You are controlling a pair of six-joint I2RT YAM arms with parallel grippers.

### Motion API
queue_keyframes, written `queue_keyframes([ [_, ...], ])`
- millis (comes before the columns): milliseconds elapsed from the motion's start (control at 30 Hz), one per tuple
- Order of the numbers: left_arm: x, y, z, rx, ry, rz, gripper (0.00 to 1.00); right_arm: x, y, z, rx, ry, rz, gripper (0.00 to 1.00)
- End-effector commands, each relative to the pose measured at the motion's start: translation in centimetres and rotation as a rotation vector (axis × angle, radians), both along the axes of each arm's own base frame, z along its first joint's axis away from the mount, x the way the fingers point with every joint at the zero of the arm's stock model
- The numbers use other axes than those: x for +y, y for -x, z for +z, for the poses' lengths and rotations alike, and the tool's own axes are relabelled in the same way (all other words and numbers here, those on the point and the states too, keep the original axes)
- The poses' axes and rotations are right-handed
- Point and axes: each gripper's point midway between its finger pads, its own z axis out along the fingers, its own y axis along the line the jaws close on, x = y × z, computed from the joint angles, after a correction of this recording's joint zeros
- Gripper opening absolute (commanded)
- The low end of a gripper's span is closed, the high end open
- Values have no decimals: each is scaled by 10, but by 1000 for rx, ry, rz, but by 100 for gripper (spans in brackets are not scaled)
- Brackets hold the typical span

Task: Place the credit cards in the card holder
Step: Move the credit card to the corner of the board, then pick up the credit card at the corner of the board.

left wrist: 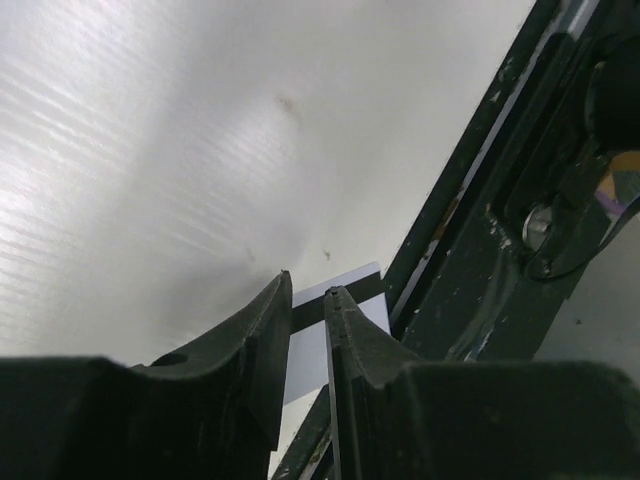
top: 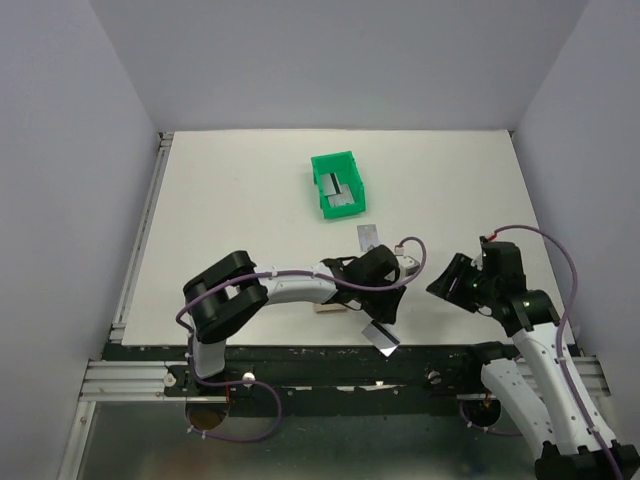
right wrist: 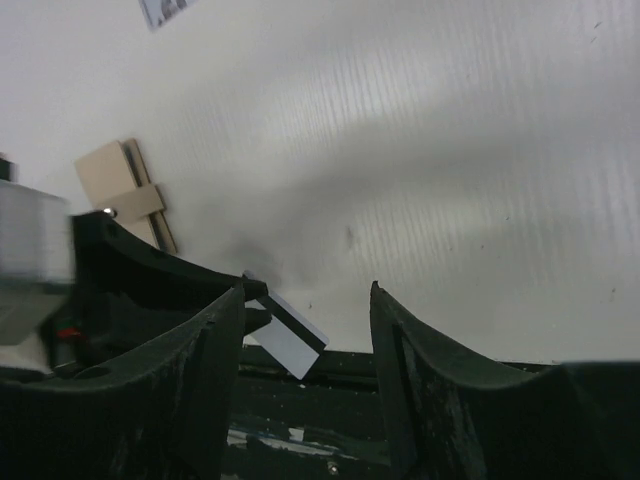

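My left gripper (top: 383, 318) is slightly open at a silver-grey credit card (top: 381, 338) with a dark stripe, which lies jutting over the table's front edge. In the left wrist view the card (left wrist: 306, 348) shows between the fingers of the left gripper (left wrist: 308, 287). The right wrist view shows the card (right wrist: 290, 335) beside those fingertips. A second credit card (top: 369, 236) lies flat on the table. The tan card holder (top: 328, 308) is partly hidden under the left arm, and its near end (right wrist: 120, 185) shows in the right wrist view. My right gripper (top: 440, 283) is open and empty.
A green plastic bin (top: 337, 185) holding more cards stands at the back middle of the table. The dark front rail (top: 330, 355) runs just below the card at the table's front edge. White walls close in the table on three sides.
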Motion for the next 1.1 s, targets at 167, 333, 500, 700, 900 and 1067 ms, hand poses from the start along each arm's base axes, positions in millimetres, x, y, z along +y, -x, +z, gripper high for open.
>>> queue_keyframes([
  [167, -4, -26, 66, -122, 117, 95, 36, 49, 42, -46, 178, -263, 151, 61],
  [333, 31, -6, 24, -52, 69, 133, 35, 60, 55, -61, 225, -290, 165, 61],
  [500, 53, 3, 7, -21, 58, 193, 34, 74, 52, -57, 233, -230, 197, 61],
  [700, 52, 0, 10, -27, 71, 216, 34, 76, 61, -74, 293, -183, 157, 61],
  [900, 51, -2, 9, -28, 67, 220, 34, 68, 75, -93, 312, -193, 91, 60],
  [1067, 48, 1, 1, -10, 53, 200, 34, 73, 84, -111, 352, -240, 92, 60],
])
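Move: The credit card lies flat by the table's near edge, about 2 cm back and 1 cm left of the left hand and only 2 cm below; from the right hand it is roughly 6 cm back, 11 cm left and 11 cm down. The card holder is some 11 cm ahead and 14 cm left of the left hand. The photo card is about 22 cm ahead and 14 cm left of the right hand. The right hand, fingers staying open, comes back and left while sinking about 10 cm, tipping its fingers some 20 degrees steeper, until its open fingertips are close over the credit card's right-hand, overhanging end. To clear the way the left hand first hops up about 7 cm, then swings left and back down with a slight counter-clockwise turn, ending some 6 cm left of its start, its fingertips at the card's left corner with their gap unchanged. ##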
